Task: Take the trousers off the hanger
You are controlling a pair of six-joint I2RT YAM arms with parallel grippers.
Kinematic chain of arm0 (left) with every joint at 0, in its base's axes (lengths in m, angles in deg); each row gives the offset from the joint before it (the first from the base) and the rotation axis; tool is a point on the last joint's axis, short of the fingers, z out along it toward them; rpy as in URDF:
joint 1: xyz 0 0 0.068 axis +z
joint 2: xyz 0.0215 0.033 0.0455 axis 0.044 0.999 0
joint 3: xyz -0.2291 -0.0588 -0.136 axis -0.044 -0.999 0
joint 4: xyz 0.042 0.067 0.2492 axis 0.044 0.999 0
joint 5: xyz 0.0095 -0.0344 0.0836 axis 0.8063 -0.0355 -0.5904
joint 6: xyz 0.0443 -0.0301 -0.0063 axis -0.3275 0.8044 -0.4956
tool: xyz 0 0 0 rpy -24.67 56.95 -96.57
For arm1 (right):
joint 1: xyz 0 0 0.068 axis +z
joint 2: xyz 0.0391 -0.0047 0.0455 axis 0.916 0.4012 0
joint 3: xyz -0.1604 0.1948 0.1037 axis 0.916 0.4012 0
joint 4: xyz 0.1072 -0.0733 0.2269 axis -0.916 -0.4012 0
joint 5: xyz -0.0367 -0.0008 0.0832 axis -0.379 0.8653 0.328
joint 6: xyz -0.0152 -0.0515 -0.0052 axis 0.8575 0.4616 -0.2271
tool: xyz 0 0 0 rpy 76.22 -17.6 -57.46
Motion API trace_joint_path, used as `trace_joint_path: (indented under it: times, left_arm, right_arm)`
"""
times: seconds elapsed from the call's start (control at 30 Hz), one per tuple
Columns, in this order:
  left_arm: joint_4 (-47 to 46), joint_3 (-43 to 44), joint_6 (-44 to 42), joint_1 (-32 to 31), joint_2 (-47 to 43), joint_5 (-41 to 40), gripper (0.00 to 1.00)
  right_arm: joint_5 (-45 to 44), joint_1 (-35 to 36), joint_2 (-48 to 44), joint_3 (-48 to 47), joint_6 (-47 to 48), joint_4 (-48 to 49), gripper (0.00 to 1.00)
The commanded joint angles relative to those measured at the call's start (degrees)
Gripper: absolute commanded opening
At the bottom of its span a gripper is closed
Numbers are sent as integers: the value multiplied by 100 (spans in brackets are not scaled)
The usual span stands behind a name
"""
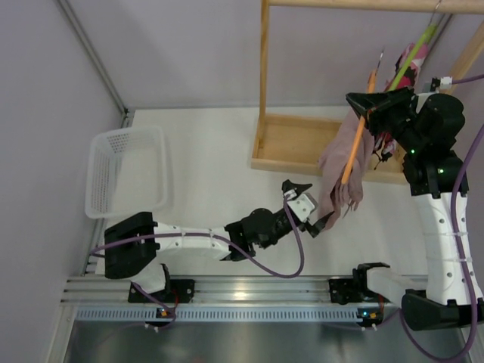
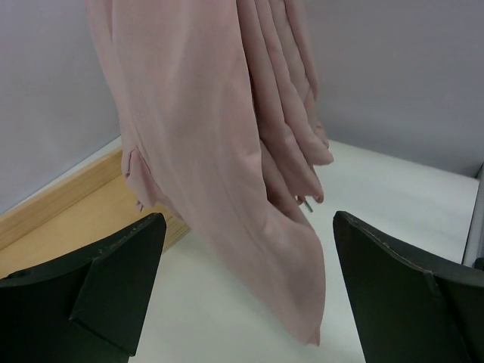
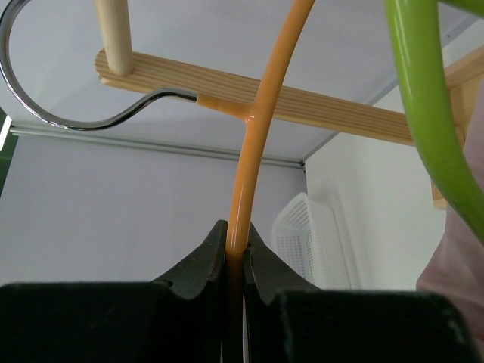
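The dusty-pink trousers [image 1: 344, 170] hang limp over the orange hanger [image 1: 354, 147] in front of the wooden rack. My right gripper [image 1: 367, 107] is shut on the hanger's orange arm; in the right wrist view [image 3: 240, 253] the arm [image 3: 261, 113] runs up from between the closed fingers to its metal hook [image 3: 45, 113]. My left gripper [image 1: 314, 203] is open beside the trousers' lower end. In the left wrist view [image 2: 246, 291] the lower hem of the trousers [image 2: 227, 151] hangs between the spread fingers [image 2: 121, 280], touching neither.
A white mesh basket [image 1: 128, 170] stands at the left of the table. The wooden rack's base [image 1: 295, 144] lies behind the trousers. A lime-green hanger [image 1: 412, 53] with a red-pink patterned garment [image 1: 417, 51] hangs on the rail [image 3: 318, 110] to the right.
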Motion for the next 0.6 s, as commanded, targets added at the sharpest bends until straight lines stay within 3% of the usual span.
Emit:
trace_joint_path:
  times: [0.0, 0.3, 0.57]
  left_arm:
    - [-922, 377, 383, -52, 70, -66, 99]
    - [-1590, 1098, -319, -70, 1476, -451, 99]
    - [-2135, 870, -698, 79, 1731, -514, 99]
  right_arm:
    - [-87, 78, -81, -508, 95, 585, 0]
    - [-34, 95, -81, -666, -116, 488, 0]
    - [-16, 95, 16, -1157, -107, 304, 0]
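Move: Between the left hand's open fingers and the wooden rack hangs the leg of the pink trousers, about 3 cm ahead and 5 cm to the right, roughly level. The orange hanger's middle is some 10 cm ahead, 4 cm right and 15 cm above; the rack's tray is about 19 cm ahead, 8 cm right, 26 cm below. From the right hand, pinching that hanger, the leg lies roughly 11 cm back, 1 cm right and 20 cm down; the green hanger is about 7 cm ahead, 9 cm right, level. Reaching right for the hanging leg, the left hand travels about 5 cm with some 3 cm forward, rising 2 cm first and then sinking to end 3 cm lower than it began, fingers wide open around the cloth's near side. Meanwhile the right hand keeps its pinch on the orange hanger and lifts it about 3 cm. ##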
